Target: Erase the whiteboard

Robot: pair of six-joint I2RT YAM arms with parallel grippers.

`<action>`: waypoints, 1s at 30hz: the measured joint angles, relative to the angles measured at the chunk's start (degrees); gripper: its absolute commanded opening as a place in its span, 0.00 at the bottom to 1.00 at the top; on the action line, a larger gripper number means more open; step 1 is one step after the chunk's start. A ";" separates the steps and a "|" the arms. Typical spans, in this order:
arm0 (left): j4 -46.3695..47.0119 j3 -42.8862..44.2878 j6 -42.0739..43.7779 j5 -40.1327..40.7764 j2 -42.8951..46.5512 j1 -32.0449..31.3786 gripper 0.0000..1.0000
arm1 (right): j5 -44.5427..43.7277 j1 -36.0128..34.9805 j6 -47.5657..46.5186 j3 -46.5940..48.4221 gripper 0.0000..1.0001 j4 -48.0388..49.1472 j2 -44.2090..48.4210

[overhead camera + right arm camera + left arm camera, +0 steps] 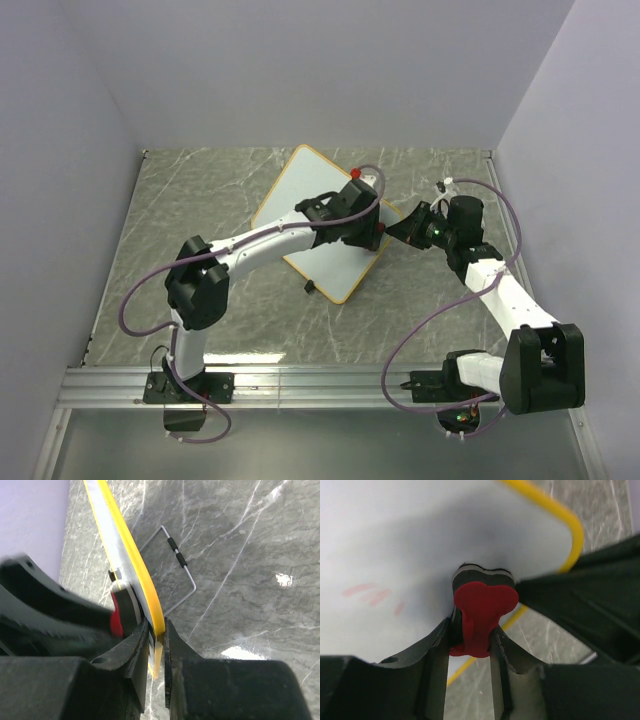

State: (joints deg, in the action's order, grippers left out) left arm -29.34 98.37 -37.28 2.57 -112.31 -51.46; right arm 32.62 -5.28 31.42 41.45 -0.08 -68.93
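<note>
The whiteboard (pixel 310 190), white with a yellow-orange rim, stands tilted near the table's middle. In the left wrist view faint red marks (pixel 372 594) remain on its face (pixel 420 540). My left gripper (pixel 368 212) is shut on the red-black eraser (pixel 484 605) and presses it against the board near its right corner. My right gripper (pixel 400 226) is shut on the board's yellow rim (pixel 145 587), holding the edge between its fingers. The eraser also shows in the right wrist view (pixel 120 610), against the board's far side.
Grey marbled tabletop (pixel 200 200) lies all around. A wire stand with two black sleeves (pixel 177 555) juts from the board's back. A black foot (pixel 309 287) sits at the board's near edge. Purple walls enclose the table.
</note>
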 measured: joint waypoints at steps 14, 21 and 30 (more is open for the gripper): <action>-8.35 2.32 0.26 4.55 0.26 9.40 0.00 | 0.42 -0.90 0.02 0.70 0.00 1.05 -0.35; -11.96 5.29 3.89 12.63 -2.71 17.07 0.00 | 1.03 -2.25 0.02 1.64 0.00 1.79 -0.50; -12.26 1.86 3.10 14.49 -1.38 14.05 0.00 | 0.87 -2.21 0.13 1.68 0.00 1.88 -1.11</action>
State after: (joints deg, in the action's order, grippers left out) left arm -41.60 100.22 -34.17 17.06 -113.69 -37.41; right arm 33.50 -7.49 31.55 43.13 1.80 -70.04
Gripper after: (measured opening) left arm 0.370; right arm 0.185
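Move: The left hand holds the eraser on the whiteboard near its right corner; the whiteboard's middle is about 12 cm to its left, 5 cm ahead and 3 cm lower. Faint red strokes remain some 6 cm ahead and 6 cm left; the near black clip is roughly 14 cm left and 8 cm back. From the right hand, gripping that corner, the whiteboard's middle lies about 15 cm left and 4 cm ahead. Left hand wipes the held eraser about 15 cm left and 9 forward, right hand still pinching the whiteboard. ##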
